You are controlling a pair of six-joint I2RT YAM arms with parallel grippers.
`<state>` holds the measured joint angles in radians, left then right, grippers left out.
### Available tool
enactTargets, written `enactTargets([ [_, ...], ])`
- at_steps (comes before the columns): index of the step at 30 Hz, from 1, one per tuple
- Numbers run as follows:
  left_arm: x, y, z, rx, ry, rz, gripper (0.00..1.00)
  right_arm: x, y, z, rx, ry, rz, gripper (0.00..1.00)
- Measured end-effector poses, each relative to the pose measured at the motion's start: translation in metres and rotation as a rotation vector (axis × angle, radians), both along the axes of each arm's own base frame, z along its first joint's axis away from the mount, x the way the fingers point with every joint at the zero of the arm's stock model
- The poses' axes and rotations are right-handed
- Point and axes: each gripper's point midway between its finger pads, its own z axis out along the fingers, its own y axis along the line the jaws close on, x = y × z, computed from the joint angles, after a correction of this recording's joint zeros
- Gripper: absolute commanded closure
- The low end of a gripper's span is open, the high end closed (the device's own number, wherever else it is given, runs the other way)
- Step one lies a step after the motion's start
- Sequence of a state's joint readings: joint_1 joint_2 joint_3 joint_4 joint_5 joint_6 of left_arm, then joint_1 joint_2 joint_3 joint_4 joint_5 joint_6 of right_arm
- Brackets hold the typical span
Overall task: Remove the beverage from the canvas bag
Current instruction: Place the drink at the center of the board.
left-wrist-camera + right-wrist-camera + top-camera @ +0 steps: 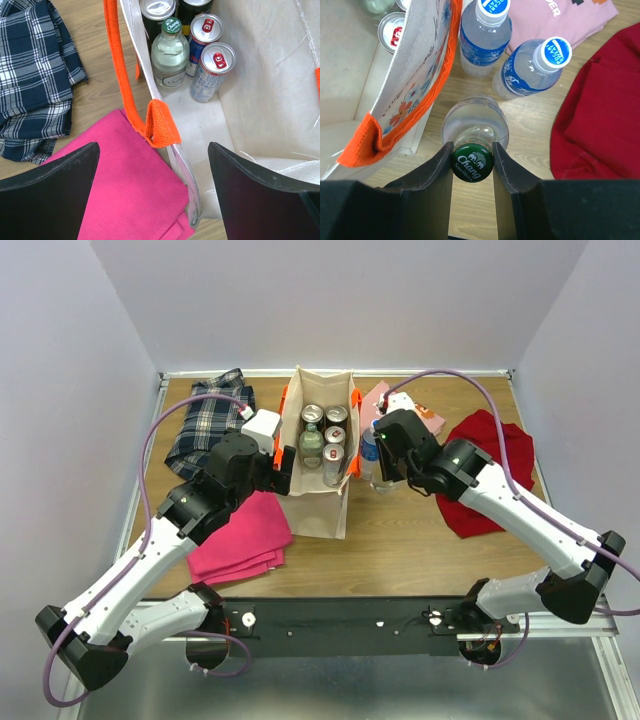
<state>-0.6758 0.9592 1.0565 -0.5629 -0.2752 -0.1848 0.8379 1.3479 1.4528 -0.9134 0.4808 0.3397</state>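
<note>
The beige canvas bag (318,502) with orange handles (122,75) stands mid-table, open at the top. Inside it stand several cans (212,70) and a green-capped glass bottle (170,55). My left gripper (154,155) is open and straddles the bag's left rim (182,170), one finger outside over the pink cloth and one inside. To the right of the bag and outside it, my right gripper (472,165) is shut on the neck of another green-capped soda water bottle (475,117), which stands upright over the wooden table. In the top view the right gripper (385,480) hides most of that bottle.
Two blue-capped water bottles (485,35) (532,67) stand just beyond the held bottle. A folded pink cloth (245,540) and a plaid cloth (210,420) lie left of the bag. A red cloth (490,470) and a pale pink shirt (425,418) lie to the right.
</note>
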Motion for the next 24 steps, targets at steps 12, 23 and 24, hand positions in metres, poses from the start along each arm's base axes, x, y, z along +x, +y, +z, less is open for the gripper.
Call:
enactTargets([
  [12,-0.003,0.002,0.006,-0.013,-0.016,0.000,0.01,0.015,0.017,-0.022,0.021,-0.018,0.001,0.99],
  [23,-0.006,0.005,0.013,-0.028,-0.036,0.000,0.01,0.024,0.035,-0.055,-0.009,0.044,0.019,0.99],
  [24,-0.006,0.005,0.013,-0.028,-0.037,0.000,0.01,0.025,0.036,-0.056,-0.010,0.047,0.019,0.99],
])
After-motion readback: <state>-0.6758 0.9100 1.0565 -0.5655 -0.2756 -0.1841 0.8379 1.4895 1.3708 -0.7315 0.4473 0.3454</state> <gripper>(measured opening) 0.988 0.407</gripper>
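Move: The clear-glass Chang bottle already hangs upright by its green cap from the right fingers; the bare patch of board meant for it is about 3 cm ahead, 4 cm left and some 24 cm below that hand. One water bottle stands 9 cm ahead and 2 cm left, the other 6 cm ahead and 4 cm right, both about 13 cm lower; the canvas bag's middle is 5 cm ahead, 15 cm left. From the left hand, the patch is some 4 cm ahead, 15 cm right and 24 cm down. The Chang bottle, still pinched at the cap, is carried down about 5.5 cm by the right arm while it slides left some 3.5 cm and forward about 2.5 cm, into the corner between the bag's right side and the two water bottles. The sideways shift leads early and the descent quickens later; the hand stays almost level, its grip unchanged. ##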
